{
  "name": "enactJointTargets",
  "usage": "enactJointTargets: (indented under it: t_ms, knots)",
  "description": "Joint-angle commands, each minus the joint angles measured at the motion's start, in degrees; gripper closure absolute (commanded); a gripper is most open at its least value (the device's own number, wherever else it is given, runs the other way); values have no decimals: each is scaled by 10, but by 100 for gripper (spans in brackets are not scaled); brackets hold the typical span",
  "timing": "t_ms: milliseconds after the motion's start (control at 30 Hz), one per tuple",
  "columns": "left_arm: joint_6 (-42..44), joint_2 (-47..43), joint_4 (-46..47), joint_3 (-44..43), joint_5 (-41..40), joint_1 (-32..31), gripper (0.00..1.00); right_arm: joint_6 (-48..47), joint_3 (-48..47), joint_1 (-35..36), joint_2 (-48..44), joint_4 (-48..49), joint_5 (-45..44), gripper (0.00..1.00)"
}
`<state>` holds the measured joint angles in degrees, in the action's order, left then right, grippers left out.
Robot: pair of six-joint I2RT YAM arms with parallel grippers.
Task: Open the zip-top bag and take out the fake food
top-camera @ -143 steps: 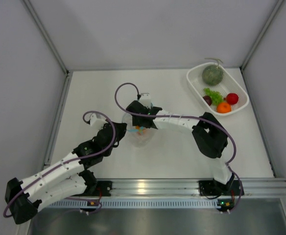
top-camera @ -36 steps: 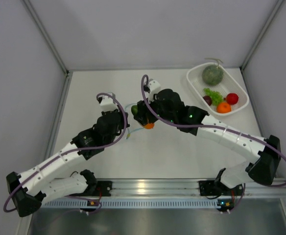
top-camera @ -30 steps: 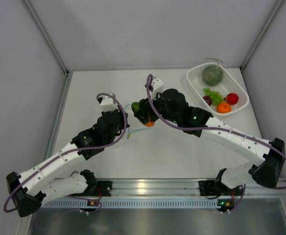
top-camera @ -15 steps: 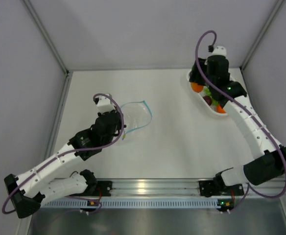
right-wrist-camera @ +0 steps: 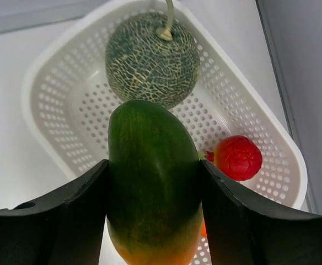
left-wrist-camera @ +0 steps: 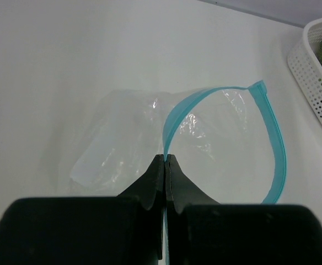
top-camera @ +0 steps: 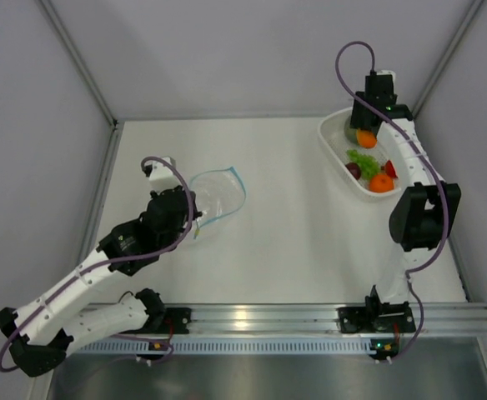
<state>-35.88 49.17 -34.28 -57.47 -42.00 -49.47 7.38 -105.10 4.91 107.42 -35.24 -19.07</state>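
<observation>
The zip-top bag (top-camera: 216, 196) is held up open and see-through above the middle left of the table, its light blue strip (left-wrist-camera: 279, 160) curving in a loop. My left gripper (left-wrist-camera: 165, 158) is shut on that strip at the bag's near edge (top-camera: 195, 225). My right gripper (right-wrist-camera: 154, 165) is shut on a green-orange piece (right-wrist-camera: 153, 187) and hangs over the white basket (right-wrist-camera: 56, 127) at the back right. In the basket lie the netted melon (right-wrist-camera: 150, 61), a red ball (right-wrist-camera: 238, 157), a leafy green piece (top-camera: 362, 157), a dark red piece (top-camera: 353, 170) and an orange ball (top-camera: 381, 182).
The basket (top-camera: 333, 154) sits against the back right corner, close to the right wall. Grey walls enclose the table on three sides. The metal rail (top-camera: 252, 317) with both arm bases runs along the near edge.
My right gripper has carried the green-orange piece from the bag's mouth across to above the basket. My left gripper has drawn the bag slightly left and kept its hold.
</observation>
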Motion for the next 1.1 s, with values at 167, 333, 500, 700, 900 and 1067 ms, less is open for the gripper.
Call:
enactJointTargets:
  t_ms: [167, 333, 500, 700, 900, 1067]
  knots:
    - [6, -14, -66, -46, -42, 4, 100, -39, -31, -73, 63, -17, -1, 68]
    - [8, 33, -84, -78, -77, 13, 100, -50, -26, -88, 93, -20, -4, 47]
    - [25, 126, -83, -153, -96, 64, 100, -48, -27, -90, 97, -32, -2, 22]
    - [50, 202, -83, -206, -140, 132, 100, -37, -11, -90, 41, -34, 4, 1]
    - [70, 266, -81, -241, -211, 163, 100, 41, 104, -77, -100, 40, 96, 0]
    - [106, 366, -82, -302, -249, 167, 100, 131, 304, -81, -266, 219, 350, 1]
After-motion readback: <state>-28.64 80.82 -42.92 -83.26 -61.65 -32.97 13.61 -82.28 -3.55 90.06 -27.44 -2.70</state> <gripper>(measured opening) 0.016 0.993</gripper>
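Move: The right gripper still holds the mango over the basket; the spot for it lies about 8 cm to the right and 13 cm down, level in reach. The melon sits some 8 cm ahead and 13 below, the grapes 3 cm back and 1 right, the pomegranate 6 back and 13 right. From the left gripper that spot is roughly 26 cm ahead and 58 right; its pinched bag's middle is 7 cm ahead, 4 right. Lower the right gripper about 10 cm while carrying the mango some 8 cm to the right, tipping the fingers further down, then open wide to let go of it and pull up, back and left. Meanwhile keep the left pinch on the bag's blue rim and carry it forward about 11 cm and left 8, turning counter-clockwise some 30 degrees with the hand's left side rising. ##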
